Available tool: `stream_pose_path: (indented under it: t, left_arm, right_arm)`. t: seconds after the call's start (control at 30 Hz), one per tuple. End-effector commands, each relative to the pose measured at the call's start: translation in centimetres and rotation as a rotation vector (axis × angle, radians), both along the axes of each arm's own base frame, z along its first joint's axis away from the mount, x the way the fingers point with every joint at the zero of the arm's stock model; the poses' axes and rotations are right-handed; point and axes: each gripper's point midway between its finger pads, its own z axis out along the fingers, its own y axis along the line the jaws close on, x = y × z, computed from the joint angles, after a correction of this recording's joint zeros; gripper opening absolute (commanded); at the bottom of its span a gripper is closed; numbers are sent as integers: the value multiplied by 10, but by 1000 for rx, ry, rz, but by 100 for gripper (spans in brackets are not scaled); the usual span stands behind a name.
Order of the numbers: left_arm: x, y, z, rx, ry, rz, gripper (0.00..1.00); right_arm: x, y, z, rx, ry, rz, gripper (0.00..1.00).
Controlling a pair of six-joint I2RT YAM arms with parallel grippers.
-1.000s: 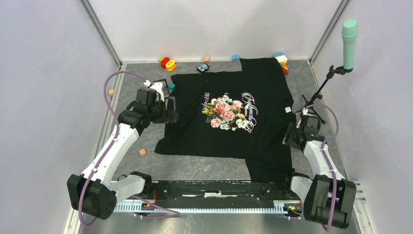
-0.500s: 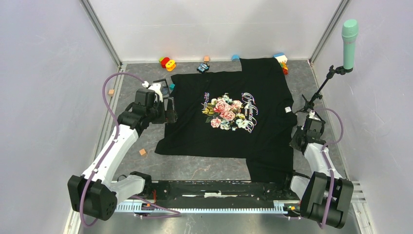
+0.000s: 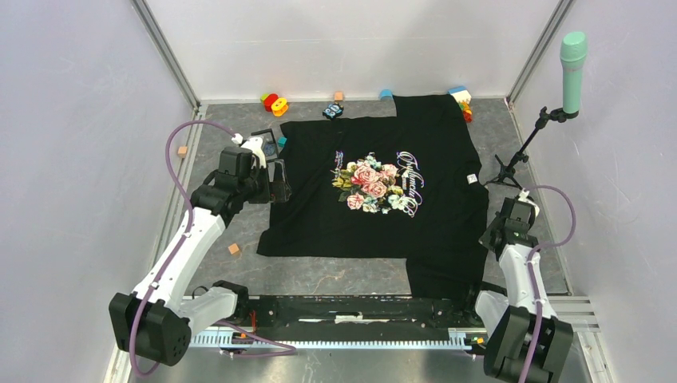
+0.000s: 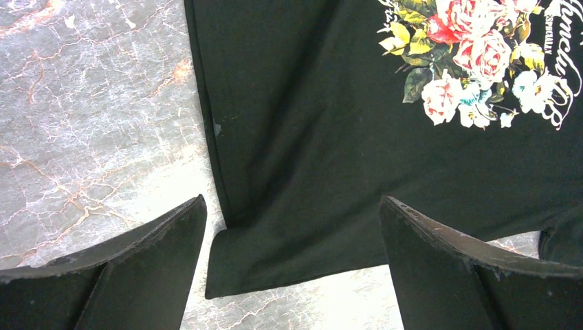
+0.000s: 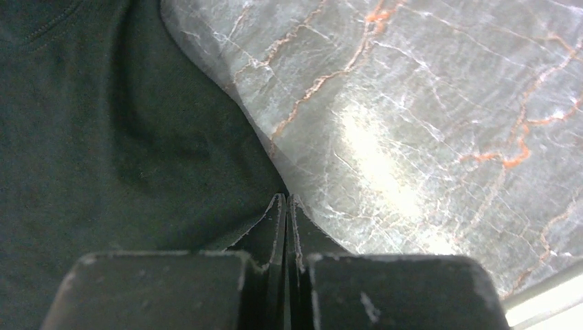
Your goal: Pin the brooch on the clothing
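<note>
The clothing [image 3: 375, 207], a black T-shirt with a rose print, lies spread flat on the marbled table. A small round blue-and-dark disc [image 3: 334, 111], apparently the brooch, rests just beyond the shirt's far edge. My left gripper [image 3: 279, 185] hovers open over the shirt's left edge [image 4: 275, 247], its fingers [image 4: 158, 254] wide apart and nothing between them. My right gripper [image 3: 487, 239] is shut at the shirt's right edge; its fingertips [image 5: 278, 206] are pinched on the cloth [image 5: 206, 172], which runs into them.
A black square case [image 3: 266, 144] and a teal cube [image 3: 282, 141] sit behind the left wrist. Toys [image 3: 274, 102] and small blocks [image 3: 233, 249] are scattered about. A microphone stand [image 3: 519, 155] rises at the right, close to the right arm. Walls enclose the table.
The right gripper has shut and its arm has drawn back to the right, pulling the shirt's edge with it. The left arm has hardly moved and stays open.
</note>
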Motion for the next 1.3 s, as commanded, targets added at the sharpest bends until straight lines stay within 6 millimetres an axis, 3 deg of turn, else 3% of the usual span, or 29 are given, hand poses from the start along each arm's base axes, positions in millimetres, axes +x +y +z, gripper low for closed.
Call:
stream_pose_path:
  t: [0.0,0.27,0.33,0.4,0.43,0.47,0.53,0.7,0.83,0.9,1.1,1.27]
  left_arm:
    - [6,1,12,3,-63,-11,100]
    - [5,2,14,-3,-74,-9,100]
    - [5,3,14,-1,-73,-5,100]
    - [5,6,13,5,-73,4,100]
    - [5,7,14,0,-75,9,100]
    - [6,7,15,-12,-80,7,100]
    - [9,10,18,-28,-91,19,100]
    - [28,29,22,-56,-86,119,100]
    - [61,22,53,-125,-130,131,100]
    - [83,29,56,-99,-154,170,100]
    - [144,51,17,-75,-65,280,100]
    - [179,68,-15,-71,-35,360,100]
  right_arm:
    - [-9,-9,9,-25,-17,-108,0]
    - [-14,-14,15,-41,-30,-170,0]
    - [-13,-15,17,-46,-32,-172,7]
    - [-10,-17,23,-57,-46,-166,39]
    - [-7,-18,26,-63,-59,-158,64]
    - [-4,-19,29,-72,-72,-148,76]
    - [3,-20,40,-90,-115,-119,85]
    - [35,-5,74,-76,-289,47,90]
    - [56,26,91,3,-417,238,89]
    - [57,35,91,28,-413,304,87]
    - [46,55,88,41,-359,491,85]
    - [46,73,98,76,-402,586,87]
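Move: The brooch in its open black box lies about 21 cm ahead of the open left hand, 7 cm to its left and some 16 cm below. The teal cube is about 24 cm ahead of that hand and 2 cm left, at the same depth. The right hand already has the clothing's right edge pinched between its fingers. The flower print is about 17 cm ahead of the right hand and 28 cm left; the white label some 19 cm straight ahead. Still pinching the clothing's edge, the right hand drags it a short way back and right, about 1.5 cm. It then opens wide to let go, lifts some 6 cm and swings forward and left over the cloth, turning about 30 degrees counter-clockwise and tipping its fingers up. The left hand, open, waits, drifts left, then sweeps about 14 cm forward towards the brooch's box, rising a little before it starts down. ##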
